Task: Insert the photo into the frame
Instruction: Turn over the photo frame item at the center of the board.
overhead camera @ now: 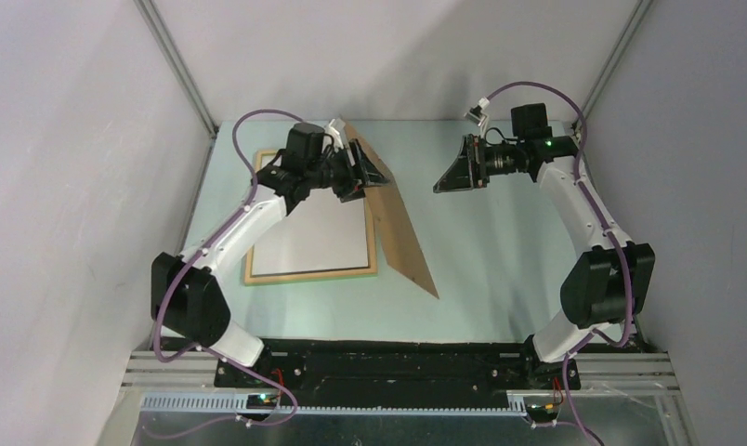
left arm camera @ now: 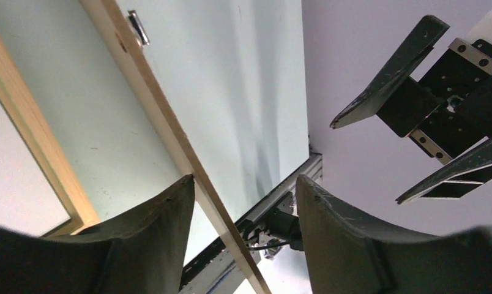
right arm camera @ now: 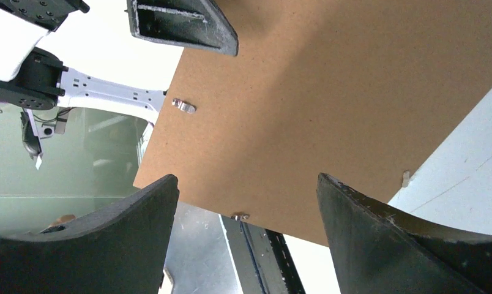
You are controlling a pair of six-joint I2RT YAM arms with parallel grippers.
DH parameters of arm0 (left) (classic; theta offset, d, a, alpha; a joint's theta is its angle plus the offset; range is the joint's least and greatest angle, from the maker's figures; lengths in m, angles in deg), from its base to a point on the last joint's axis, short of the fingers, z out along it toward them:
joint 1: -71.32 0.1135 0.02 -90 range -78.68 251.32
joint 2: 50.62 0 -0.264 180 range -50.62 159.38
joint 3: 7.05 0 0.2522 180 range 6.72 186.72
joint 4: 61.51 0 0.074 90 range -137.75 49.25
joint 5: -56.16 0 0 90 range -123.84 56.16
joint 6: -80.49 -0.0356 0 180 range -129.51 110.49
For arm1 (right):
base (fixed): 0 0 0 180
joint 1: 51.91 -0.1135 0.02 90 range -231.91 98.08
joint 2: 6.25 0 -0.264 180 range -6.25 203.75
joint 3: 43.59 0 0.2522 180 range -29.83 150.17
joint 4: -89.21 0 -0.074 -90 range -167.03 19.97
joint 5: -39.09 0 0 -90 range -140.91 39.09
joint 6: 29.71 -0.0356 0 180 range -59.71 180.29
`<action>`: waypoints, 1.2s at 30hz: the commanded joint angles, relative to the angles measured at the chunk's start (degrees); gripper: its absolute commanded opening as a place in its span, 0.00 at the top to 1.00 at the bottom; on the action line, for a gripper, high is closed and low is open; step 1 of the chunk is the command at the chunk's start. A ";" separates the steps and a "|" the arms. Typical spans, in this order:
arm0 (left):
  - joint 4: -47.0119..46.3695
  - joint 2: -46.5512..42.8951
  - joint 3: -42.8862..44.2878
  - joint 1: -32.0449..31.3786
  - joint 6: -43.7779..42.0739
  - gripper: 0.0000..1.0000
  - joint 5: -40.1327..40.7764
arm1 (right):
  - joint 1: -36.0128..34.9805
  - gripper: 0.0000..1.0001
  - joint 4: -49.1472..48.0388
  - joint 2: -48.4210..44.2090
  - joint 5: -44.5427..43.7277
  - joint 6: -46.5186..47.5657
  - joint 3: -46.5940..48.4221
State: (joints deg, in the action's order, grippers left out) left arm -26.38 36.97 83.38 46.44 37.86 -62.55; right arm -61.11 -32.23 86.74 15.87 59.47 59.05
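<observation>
The frame (overhead camera: pixel 309 275), pale wood, lies flat at the table's left centre. A white sheet (overhead camera: pixel 319 232) fills it, apparently the photo's plain back. Just to its right a brown backing board (overhead camera: pixel 402 232) stands tilted up on one long edge. My left gripper (overhead camera: pixel 359 172) sits at the board's raised far end. In the left wrist view the board's thin edge (left arm camera: pixel 164 122) runs between the fingers of that gripper (left arm camera: pixel 245 179): it touches the left finger, with a gap to the right one. My right gripper (overhead camera: pixel 441 184) hovers open, facing the board's brown face (right arm camera: pixel 329 104), and holds nothing (right arm camera: pixel 246 177).
Small metal tabs (right arm camera: pixel 183 105) stick out from the board's face. Grey walls close in the table on the left, right and back. The black base rail (overhead camera: pixel 388 358) runs along the near edge. Bare green table (overhead camera: pixel 500 260) lies right of the board.
</observation>
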 commanded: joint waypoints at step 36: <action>-0.72 -8.08 -9.76 14.31 -18.62 1.00 -10.33 | 1.57 0.14 0.63 3.05 -1.39 6.16 -4.86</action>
State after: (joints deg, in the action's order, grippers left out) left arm -24.00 32.68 73.72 57.74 25.95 -66.02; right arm -59.31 -30.31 89.86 14.50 64.84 54.40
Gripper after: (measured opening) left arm 0.018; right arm 0.860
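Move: The brown backing board stands steeply on edge, its upper edge running between the left hand's part-open fingers; its middle is some 12 cm below that hand, about 5 cm back and 2 cm right. The photo frame lies flat about 17 cm to the left hand's left, 6 cm back and 24 cm below. From the right hand the board's middle is roughly 10 cm left, 4 cm back and 15 cm below. The board's raised edge is pinched by the left fingers, which shut from about two-thirds open as the hand goes left towards the frame and down. With the fingers shut, the hand draws the edge a little farther left, some 8 cm left and 5 cm down in all, tilting slightly. The right hand, still wide open, sinks about 5 cm beside the board. ##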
